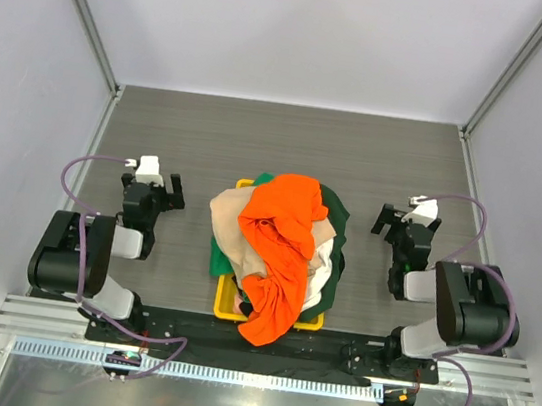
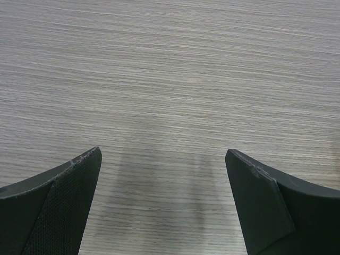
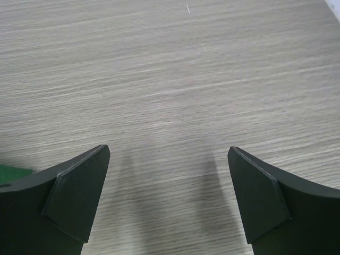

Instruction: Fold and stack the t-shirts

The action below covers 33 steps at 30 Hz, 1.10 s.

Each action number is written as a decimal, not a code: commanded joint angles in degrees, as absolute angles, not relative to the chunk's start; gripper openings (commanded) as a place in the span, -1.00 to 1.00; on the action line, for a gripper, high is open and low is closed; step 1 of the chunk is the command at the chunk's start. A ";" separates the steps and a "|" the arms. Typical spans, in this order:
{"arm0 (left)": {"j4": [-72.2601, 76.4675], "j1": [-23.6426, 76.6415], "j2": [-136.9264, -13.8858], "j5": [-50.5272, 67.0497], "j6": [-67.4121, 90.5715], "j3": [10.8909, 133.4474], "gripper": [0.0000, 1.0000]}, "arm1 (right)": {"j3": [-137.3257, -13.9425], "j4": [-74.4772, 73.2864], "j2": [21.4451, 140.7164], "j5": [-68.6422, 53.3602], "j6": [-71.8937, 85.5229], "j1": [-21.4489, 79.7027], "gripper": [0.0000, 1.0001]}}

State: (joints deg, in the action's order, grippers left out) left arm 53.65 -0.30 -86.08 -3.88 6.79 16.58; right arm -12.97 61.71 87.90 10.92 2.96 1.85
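Observation:
The t-shirts lie heaped in a pile at the table's near middle. A bright orange one (image 1: 282, 235) is on top and hangs over the front. A beige one (image 1: 228, 219) shows on the left, a dark green one (image 1: 335, 218) on the right, and a bit of white (image 1: 319, 273) beneath. My left gripper (image 1: 174, 190) (image 2: 163, 154) stands open to the left of the pile, over bare table. My right gripper (image 1: 383, 220) (image 3: 169, 150) stands open to the right of it, also with nothing between its fingers. An edge of green cloth (image 3: 10, 171) shows at the left of the right wrist view.
A yellow bin (image 1: 225, 307) holds the pile, mostly covered by cloth. The grey wood-grain table (image 1: 279, 144) runs back to white walls with metal frame posts (image 1: 85, 15) at both sides. The arm bases sit on a rail (image 1: 251, 347) at the near edge.

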 commanded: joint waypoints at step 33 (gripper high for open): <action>-43.50 -0.53 -34.89 8.53 38.32 46.40 1.00 | -71.62 -40.86 56.75 -11.63 35.68 27.65 0.90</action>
State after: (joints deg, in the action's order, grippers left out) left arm -38.50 -2.68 -34.92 8.58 40.42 45.74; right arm -68.99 -35.42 52.77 -16.03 34.46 20.97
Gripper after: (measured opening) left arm 0.997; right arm 0.961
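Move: The orange t-shirt on top of the heaped yellow basket lies about 27 cm left of my right hand and 12 cm back, a little higher. From that hand the dark green shirt is some 16 cm left and 10 cm back, the white one about 19 cm left and 14 cm back. From my left hand the orange shirt is about 30 cm right and 12 cm back; the beige shirt is some 19 cm right and 7 cm back. I rear my right hand up from beside the table top, over 30 cm at its highest, drawing back, then swing it about 19 cm left towards the orange shirt, rolled and turned some 35 degrees counter-clockwise, sinking a little, fingers open. My left hand rises too, settles lower and pulls back about 14 cm, rolling its left side down, open; neither touches cloth. ##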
